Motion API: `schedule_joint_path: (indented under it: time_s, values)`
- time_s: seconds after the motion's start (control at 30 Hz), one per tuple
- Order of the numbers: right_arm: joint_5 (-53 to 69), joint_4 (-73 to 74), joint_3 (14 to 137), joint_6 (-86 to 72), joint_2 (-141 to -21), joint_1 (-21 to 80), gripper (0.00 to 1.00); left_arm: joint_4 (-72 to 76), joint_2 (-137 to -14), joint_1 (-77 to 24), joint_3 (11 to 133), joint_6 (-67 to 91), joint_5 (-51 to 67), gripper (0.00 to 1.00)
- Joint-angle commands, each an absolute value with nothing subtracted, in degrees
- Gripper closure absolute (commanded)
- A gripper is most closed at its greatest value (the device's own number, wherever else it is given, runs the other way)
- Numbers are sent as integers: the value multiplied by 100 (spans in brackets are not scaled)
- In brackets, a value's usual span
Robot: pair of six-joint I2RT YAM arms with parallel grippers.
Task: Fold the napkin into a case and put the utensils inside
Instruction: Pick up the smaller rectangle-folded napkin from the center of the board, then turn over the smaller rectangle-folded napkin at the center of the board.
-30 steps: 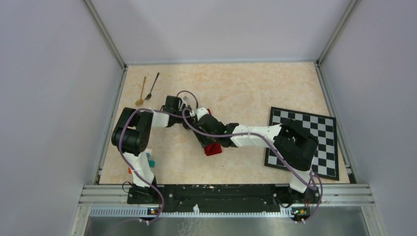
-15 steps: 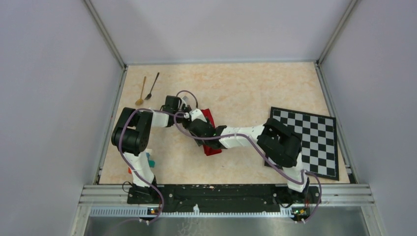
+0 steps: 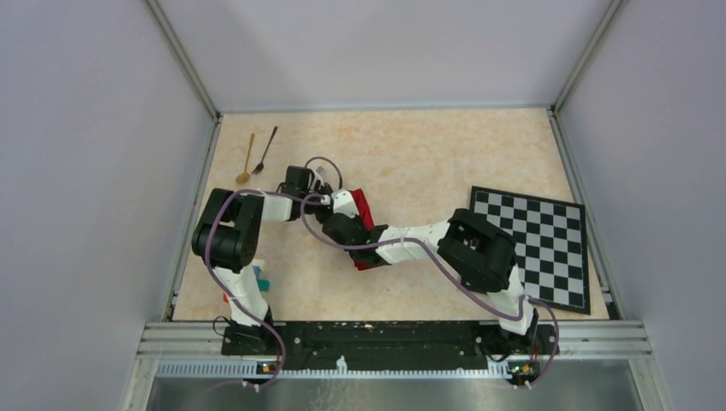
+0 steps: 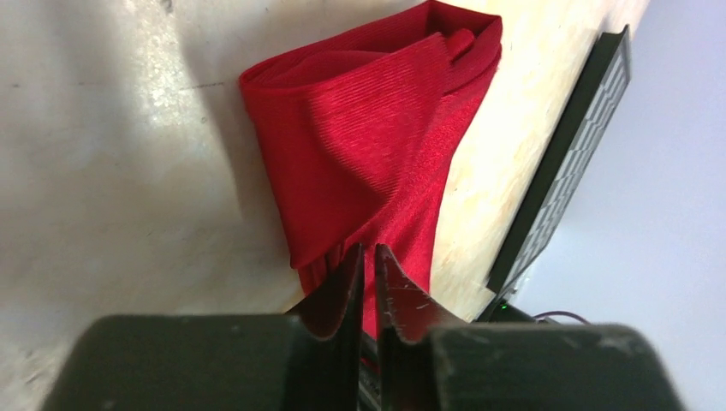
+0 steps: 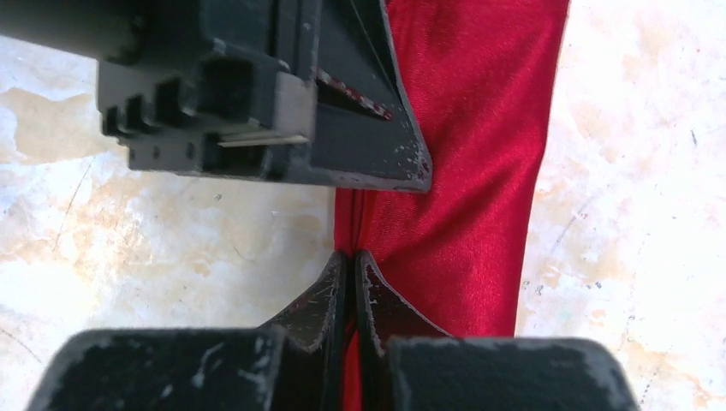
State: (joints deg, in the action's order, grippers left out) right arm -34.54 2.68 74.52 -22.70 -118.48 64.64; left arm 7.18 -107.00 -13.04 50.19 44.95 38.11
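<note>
The red napkin (image 3: 361,206) lies folded into a narrow strip in the middle of the table, mostly under both wrists. My left gripper (image 3: 330,200) is shut on a fold of it; in the left wrist view its jaws (image 4: 368,253) pinch the bunched cloth (image 4: 360,145). My right gripper (image 3: 342,226) is shut on the napkin's left edge (image 5: 462,154), the jaws (image 5: 349,257) closed on the cloth just below the left gripper's fingers (image 5: 360,128). The gold spoon (image 3: 246,158) and the black spoon (image 3: 265,150) lie side by side at the far left, apart from both grippers.
The black-and-white chequered mat (image 3: 531,244) lies at the right, partly under the right arm's elbow; its edge shows in the left wrist view (image 4: 565,163). Small coloured blocks (image 3: 259,279) sit by the left arm's base. Metal rails edge the table.
The right arm has drawn in to the left, its elbow moving off the mat. More red cloth now shows beside the two wrists. The left arm has barely moved.
</note>
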Motion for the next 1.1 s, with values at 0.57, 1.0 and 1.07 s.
schedule_joint_path:
  time_s: [0.57, 1.0, 1.07]
  values:
    - [939, -2439, 5778, -4070, -10428, 5590, 100, -1641, -7329, 196, 5007, 3587, 3071, 38]
    - [2683, -6483, 4424, -7479, -11192, 4671, 100, -2091, -6519, 183, 4666, 3344, 3007, 37]
    - [2740, -6642, 4256, -7571, -11307, 4527, 100, -2060, -6506, 185, 4634, 3361, 3064, 38]
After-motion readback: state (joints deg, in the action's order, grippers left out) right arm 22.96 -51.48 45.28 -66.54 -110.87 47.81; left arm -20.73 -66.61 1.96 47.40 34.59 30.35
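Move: The folded napkin lies under both hands, its long side running forward, pinched at its left edge. Its middle is about 4 cm back and 3 cm right of the right hand, and roughly 8 cm back and 4 cm right of the left, 1 cm or so lower than either. From the left hand the black utensil is some 11 cm ahead and 19 cm left, the wooden spoon about 9 cm ahead and 24 cm left. Still pinching the napkin's left edge, the right hand first draws it back about 4 cm, then lifts some 6 cm, rolling its left side up and swinging its fingers from forward-down to nearly level and pointing left. Meanwhile the left fingers open and come free, and that hand rises about 14 cm and moves 12 cm left, away from the napkin, finally easing back. ##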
